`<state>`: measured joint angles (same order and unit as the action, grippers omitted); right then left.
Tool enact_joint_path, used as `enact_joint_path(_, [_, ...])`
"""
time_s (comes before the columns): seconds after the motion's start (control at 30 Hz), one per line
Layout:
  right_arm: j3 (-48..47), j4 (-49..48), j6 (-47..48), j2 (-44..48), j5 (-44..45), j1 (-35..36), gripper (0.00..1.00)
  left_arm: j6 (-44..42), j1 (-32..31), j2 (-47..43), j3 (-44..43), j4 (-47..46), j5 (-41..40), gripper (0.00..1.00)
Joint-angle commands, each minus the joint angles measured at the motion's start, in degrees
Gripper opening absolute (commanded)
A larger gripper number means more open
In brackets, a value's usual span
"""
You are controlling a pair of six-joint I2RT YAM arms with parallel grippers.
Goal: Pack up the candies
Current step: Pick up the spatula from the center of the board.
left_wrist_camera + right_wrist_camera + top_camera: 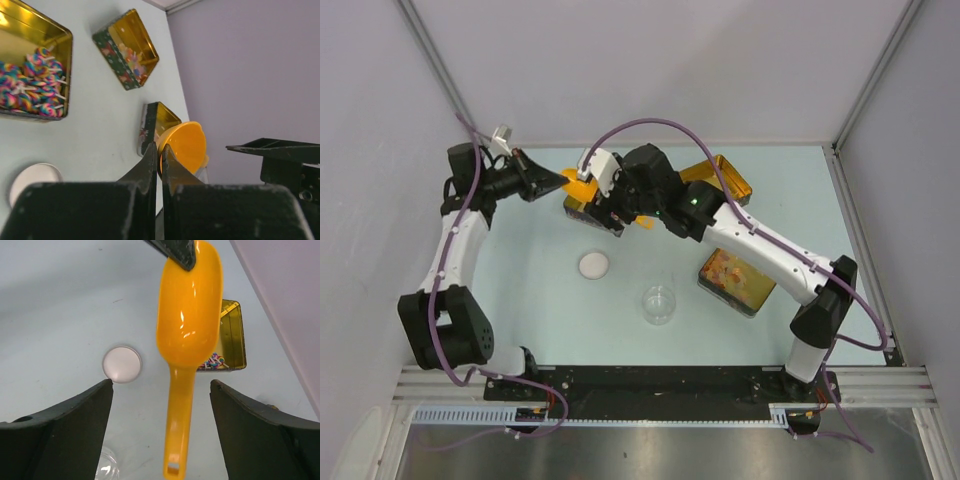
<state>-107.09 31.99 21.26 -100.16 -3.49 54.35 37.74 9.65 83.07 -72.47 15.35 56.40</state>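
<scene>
My left gripper [160, 147] [565, 183] is shut on the rim of an orange scoop [184, 146] [578, 186], held in the air over a small gold tin [156, 120]. The scoop's bowl [190, 310] looks empty. Its handle [180, 425] hangs between my right gripper's [161, 382] [616, 210] open fingers, with a gap on each side. Multicoloured candies [215, 360] show in the tin [233, 332] under the scoop. More candies [132, 54] lie in a second tin [117, 55]. A third tin [735, 282] holds striped sweets [32, 82].
A white round lid [593, 264] [121, 364] lies on the pale table. A clear glass jar [659, 303] [107, 467] stands near the front centre. Grey walls close in the back and both sides. The right arm reaches across the gold tin at the back right [732, 176].
</scene>
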Motion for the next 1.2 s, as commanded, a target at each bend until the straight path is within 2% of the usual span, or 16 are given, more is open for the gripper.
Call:
enact_joint_path(0.0, [-0.9,-3.2,0.5,-0.8,0.1,-0.4,0.79,13.6,-0.9,-4.1,5.4,-15.1,7.0,0.0])
enact_joint_path(0.37, [8.0,-9.2,2.3,2.5,9.4,-0.7,0.75,15.6,-0.9,-5.5,6.4,-18.7,7.6,0.0])
enact_joint_path(0.47, [9.0,-10.1,2.6,2.7,9.4,-0.8,0.56,15.7,-0.9,-5.7,6.5,-18.9,7.6,0.0])
enact_joint_path(0.5, [9.0,-10.1,2.6,2.6,9.4,-0.8,0.44,15.6,-0.9,-5.7,6.6,-18.9,7.4,0.0])
enact_joint_path(0.57, [8.6,-10.0,2.5,2.6,9.3,-0.7,0.35,15.4,-0.9,-5.7,6.8,-18.8,7.3,0.0])
enact_joint_path(0.6, [8.3,-9.8,2.4,2.6,9.2,-0.8,0.26,15.3,-0.9,-5.8,6.9,-18.8,7.3,0.0])
enact_joint_path(0.67, [7.6,-9.2,2.5,2.4,9.3,-0.7,0.2,15.2,-0.9,-5.9,7.1,-18.9,7.3,0.0])
enact_joint_path(0.7, [7.4,-9.2,2.6,2.4,9.2,-0.7,0.13,15.1,-0.9,-6.0,7.2,-18.9,7.3,0.01])
enact_joint_path(0.77, [7.1,-8.4,2.7,2.5,9.1,-0.6,0.08,14.8,-0.9,-6.2,7.3,-19.0,7.2,0.12])
enact_joint_path(0.8, [6.9,-8.1,2.9,2.7,8.9,-0.6,0.05,14.5,-0.9,-6.3,7.3,-19.2,7.7,0.29])
enact_joint_path(0.87, [6.8,-6.6,3.2,3.2,8.0,-0.5,0.02,13.8,-0.9,-6.5,7.1,-19.0,7.8,0.44])
enact_joint_path(0.9, [6.7,-6.0,3.2,3.5,7.6,-0.5,0.01,12.2,-0.9,-6.5,6.5,-18.4,8.2,0.58])
enact_joint_path(0.93, [6.7,-5.3,3.2,4.3,6.1,-0.6,0.01,11.1,-0.9,-6.5,6.0,-17.6,8.5,0.64])
enact_joint_path(1.03, [7.4,-1.9,3.7,7.1,2.1,-0.8,0.01,6.0,-0.9,-6.0,3.2,-12.6,9.4,0.77])
enact_joint_path(1.17, [8.4,3.8,5.1,11.0,-6.0,-3.2,0.02,3.1,-1.0,-4.5,0.2,-11.8,14.2,0.8])
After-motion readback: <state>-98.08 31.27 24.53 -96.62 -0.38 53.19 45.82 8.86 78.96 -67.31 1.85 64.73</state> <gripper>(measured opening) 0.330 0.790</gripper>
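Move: Just 5 cm or so ahead of the open right hand, some 7 cm below it and with no sideways offset, is the middle of the spatula, which the left hand still holds by its bowl. From the left hand that middle lies about 9 cm right, 4 cm back and 4 cm lower. On the table some 27 cm below the right hand, the lollipop box sits about 6 cm ahead and 4 cm left, the white lid about 11 cm back and 7 cm left. Sinking about 5 cm and reaching some 3 cm forward, the right hand brings its open fingers down to the spatula and pinches it at the neck, just behind the bowl, while the left hand raises it some 3 cm, easing slightly back and right. The left fingers then open wide and let go of the bowl, and the right hand, keeping its pinch, draws back nearly 3 cm, just starting to rise. ##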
